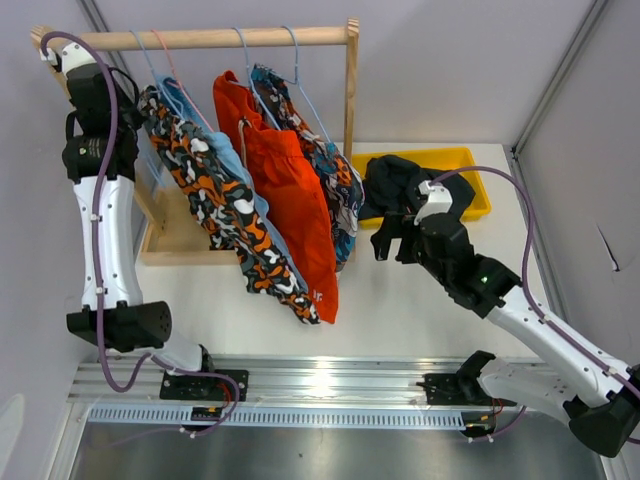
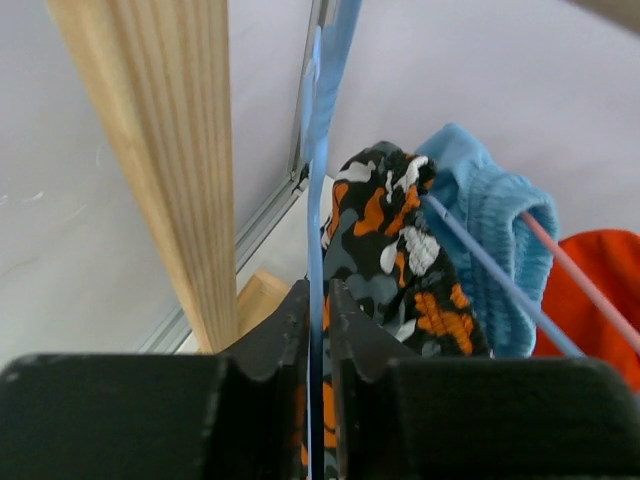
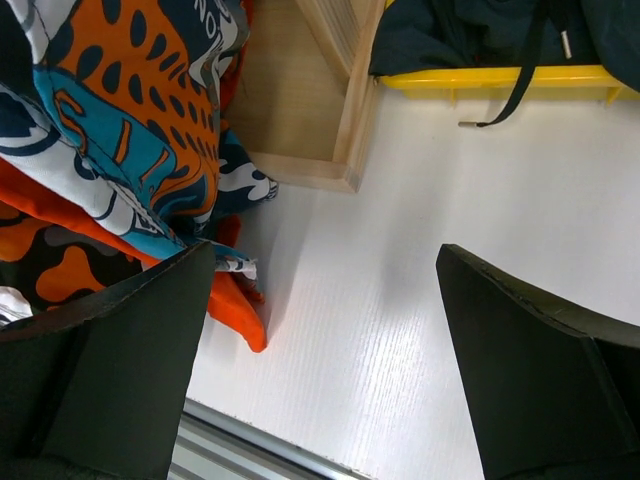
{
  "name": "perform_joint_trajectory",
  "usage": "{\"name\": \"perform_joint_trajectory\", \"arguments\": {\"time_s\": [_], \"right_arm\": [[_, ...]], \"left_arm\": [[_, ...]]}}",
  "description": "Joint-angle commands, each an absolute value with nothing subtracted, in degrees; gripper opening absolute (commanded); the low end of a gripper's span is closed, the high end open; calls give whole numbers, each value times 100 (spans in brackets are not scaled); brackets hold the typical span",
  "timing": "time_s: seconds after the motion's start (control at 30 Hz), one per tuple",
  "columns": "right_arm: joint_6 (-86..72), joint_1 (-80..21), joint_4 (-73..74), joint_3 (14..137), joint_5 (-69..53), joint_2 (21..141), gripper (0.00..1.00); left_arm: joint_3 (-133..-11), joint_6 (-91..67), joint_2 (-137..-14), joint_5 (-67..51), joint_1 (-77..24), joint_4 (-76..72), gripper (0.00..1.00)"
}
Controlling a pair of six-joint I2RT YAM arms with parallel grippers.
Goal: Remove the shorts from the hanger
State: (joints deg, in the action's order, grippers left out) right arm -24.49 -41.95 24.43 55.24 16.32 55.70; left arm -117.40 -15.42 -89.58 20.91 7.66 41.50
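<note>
Several shorts hang on a wooden rack (image 1: 200, 38): camouflage (image 1: 215, 200), light blue (image 1: 228, 160), red-orange (image 1: 295, 190) and blue-orange patterned (image 1: 330, 180). The dark navy shorts (image 1: 395, 185) lie in the yellow bin (image 1: 470, 160). My left gripper (image 1: 95, 130) is up by the rack's left post (image 2: 160, 150), shut on a thin blue hanger wire (image 2: 318, 200) that carries no shorts. My right gripper (image 1: 400, 240) is open and empty above the white table, right of the hanging shorts; the patterned shorts (image 3: 110, 130) show at its left.
The rack's wooden base tray (image 1: 170, 245) sits at the back left; its corner shows in the right wrist view (image 3: 320, 110). The yellow bin (image 3: 500, 75) stands at the back right. A metal rail (image 1: 320, 385) runs along the table's near edge.
</note>
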Motion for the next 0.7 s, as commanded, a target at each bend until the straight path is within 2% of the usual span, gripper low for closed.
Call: {"name": "perform_joint_trajectory", "arguments": {"time_s": [0.0, 0.1, 0.17, 0.33, 0.37, 0.6, 0.67], "right_arm": [[-2505, -4263, 2470, 5862, 1977, 5485, 100], [-2479, -4271, 2505, 5854, 2004, 5327, 99], [-2496, -4280, 2522, 5810, 1986, 5186, 99], [-2540, -4289, 2636, 5617, 1934, 4764, 99], [-2549, -4289, 2663, 5590, 1934, 4607, 99], [-2522, -4289, 2848, 5458, 1960, 4070, 100], [-2549, -4280, 2891, 5449, 1960, 4017, 99]], "left_arm": [[-11602, -1679, -8368, 2013, 782, 4315, 20], [-11496, -1688, -8087, 1960, 791, 4517, 30], [-11470, -1688, -7937, 1951, 791, 4640, 32], [-11715, -1740, -7770, 1829, 791, 5070, 62], [-11768, -1766, -7743, 1724, 782, 5210, 74], [-12050, -2065, -7532, 714, 589, 5283, 91], [-12050, -2135, -7541, 581, 457, 5247, 93]]}}
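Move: The empty blue hanger is already at the rail's left end and still between the left fingers; the rail there is about 4 cm ahead of that hand, hardly to either side, and 7 cm above. The camo shorts hang some 12 cm to its right, 3 cm back and 20 cm below; the light-blue shorts are about 17 cm right, level, 18 cm below. From the right hand, that rail end lies roughly 22 cm ahead, 50 cm left and 25 cm higher. The empty blue hanger is let go at the rail: the left fingers spread from nearly shut to almost fully open while the hand backs straight off about 9 cm and rises 4, then swings 5 cm to the right, turning slightly clockwise. The right hand, empty and wide open, lifts about 5 cm and drifts back and right, away from the hanging clothes, its fingers tipping up a little. ##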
